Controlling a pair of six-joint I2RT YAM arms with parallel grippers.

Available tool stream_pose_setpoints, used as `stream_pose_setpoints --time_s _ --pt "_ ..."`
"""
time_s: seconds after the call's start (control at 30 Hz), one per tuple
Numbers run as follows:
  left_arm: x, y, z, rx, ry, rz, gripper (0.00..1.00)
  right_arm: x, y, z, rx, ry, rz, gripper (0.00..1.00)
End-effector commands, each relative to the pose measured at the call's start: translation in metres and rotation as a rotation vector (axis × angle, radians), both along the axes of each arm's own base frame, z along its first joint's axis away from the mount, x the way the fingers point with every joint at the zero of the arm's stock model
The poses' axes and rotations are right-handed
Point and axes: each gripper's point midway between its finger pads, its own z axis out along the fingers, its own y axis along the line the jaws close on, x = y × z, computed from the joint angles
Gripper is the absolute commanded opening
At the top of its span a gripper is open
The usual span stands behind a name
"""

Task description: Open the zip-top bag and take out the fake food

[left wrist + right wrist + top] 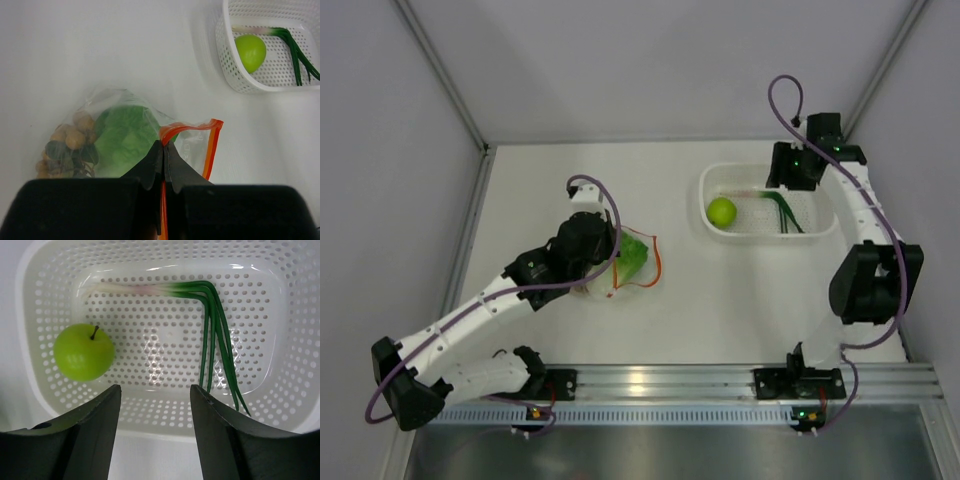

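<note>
The clear zip-top bag [642, 262] [194, 146] lies on the table with its mouth gaping. My left gripper [164, 146] [608, 252] is shut on its orange-red zip strip [172, 131]. Inside the bag are a leafy green lettuce [125, 140] [633, 256] and a brown cluster of balls [72, 139]. The lime-green fruit [721, 211] [250, 52] [84, 351] sits in the white perforated basket [768, 238] [30, 340], beside a green spring onion [212, 315] [786, 211]. My right gripper [155, 392] [794, 178] hangs open over the basket, holding nothing.
The basket [235, 75] stands at the back right of the table. Grey walls close in the table on the left, the back and the right. A metal rail [660, 382] carrying both arm bases runs along the near edge.
</note>
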Motion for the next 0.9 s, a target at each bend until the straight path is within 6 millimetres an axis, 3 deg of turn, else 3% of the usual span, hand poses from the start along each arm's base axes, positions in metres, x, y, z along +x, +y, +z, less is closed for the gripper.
stream_pose_setpoints --time_s 0.0,0.03,0.07,0.1,0.17,0.2,0.23,0.27,0.43,0.6,0.87 --pt "0.004 -0.005 0.014 -0.074 -0.04 0.008 0.0 -0.019 0.034 0.045 -0.014 -0.14 0.037 0.58" --pt "0.005 -0.006 0.015 -0.078 -0.041 0.009 0.0 -0.028 0.052 0.062 -0.021 -0.197 0.073 0.58" --pt "0.004 -0.006 0.015 -0.081 -0.041 0.005 0.0 -0.035 0.061 0.064 -0.025 -0.214 0.081 0.59" --pt "0.004 -0.006 0.016 -0.082 -0.042 0.005 0.0 -0.046 0.07 0.053 -0.024 -0.206 0.08 0.59" --pt "0.004 -0.006 0.018 -0.085 -0.045 0.005 0.0 -0.063 0.103 0.079 0.033 -0.324 0.14 0.59" --pt "0.004 -0.006 0.019 -0.09 -0.046 0.006 0.0 -0.073 0.111 0.067 0.059 -0.309 0.137 0.59" --pt "0.003 -0.004 0.019 -0.09 -0.049 0.01 0.0 -0.089 0.129 0.082 0.099 -0.359 0.176 0.59" --pt "0.003 -0.004 0.021 -0.097 -0.052 0.011 0.0 -0.091 0.14 0.091 0.142 -0.413 0.189 0.59" --pt "0.002 -0.003 0.031 -0.14 -0.073 0.02 0.0 -0.138 0.198 0.101 0.42 -0.484 0.256 0.56" --pt "0.0 0.0 0.041 -0.213 -0.101 0.04 0.0 -0.159 0.235 0.107 0.564 -0.487 0.258 0.56" --pt "-0.004 0.008 0.057 -0.298 -0.144 0.068 0.0 -0.19 0.29 0.117 0.557 -0.5 0.326 0.57"
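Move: The lettuce, inside the zip-top bag, lies about 38 cm to the right hand's left, 15 cm back and 6 cm lower; the potatoes are some 10 cm farther left and 4 cm farther back than the lettuce. Of what is already in the tray, the scallions lie 2 cm ahead and 12 cm below, the green apple level with the hand, 13 cm left and 11 cm down. From the left hand, which pinches the bag's rim, the lettuce is about 2 cm ahead, 2 cm right and 11 cm below. With its fingers staying open, the empty right hand swings away from the tray, about 27 cm left and 20 cm back while rising some 7 cm, its fingertips tipping up, its left side rolling up and the hand turning counter-clockwise until they point into the bag's open mouth just short of the rim. The left hand keeps its pinch on the orange rim, holding still at first and then raising it about 2.5 cm with a roll of some 10 degrees that lowers its left side. ##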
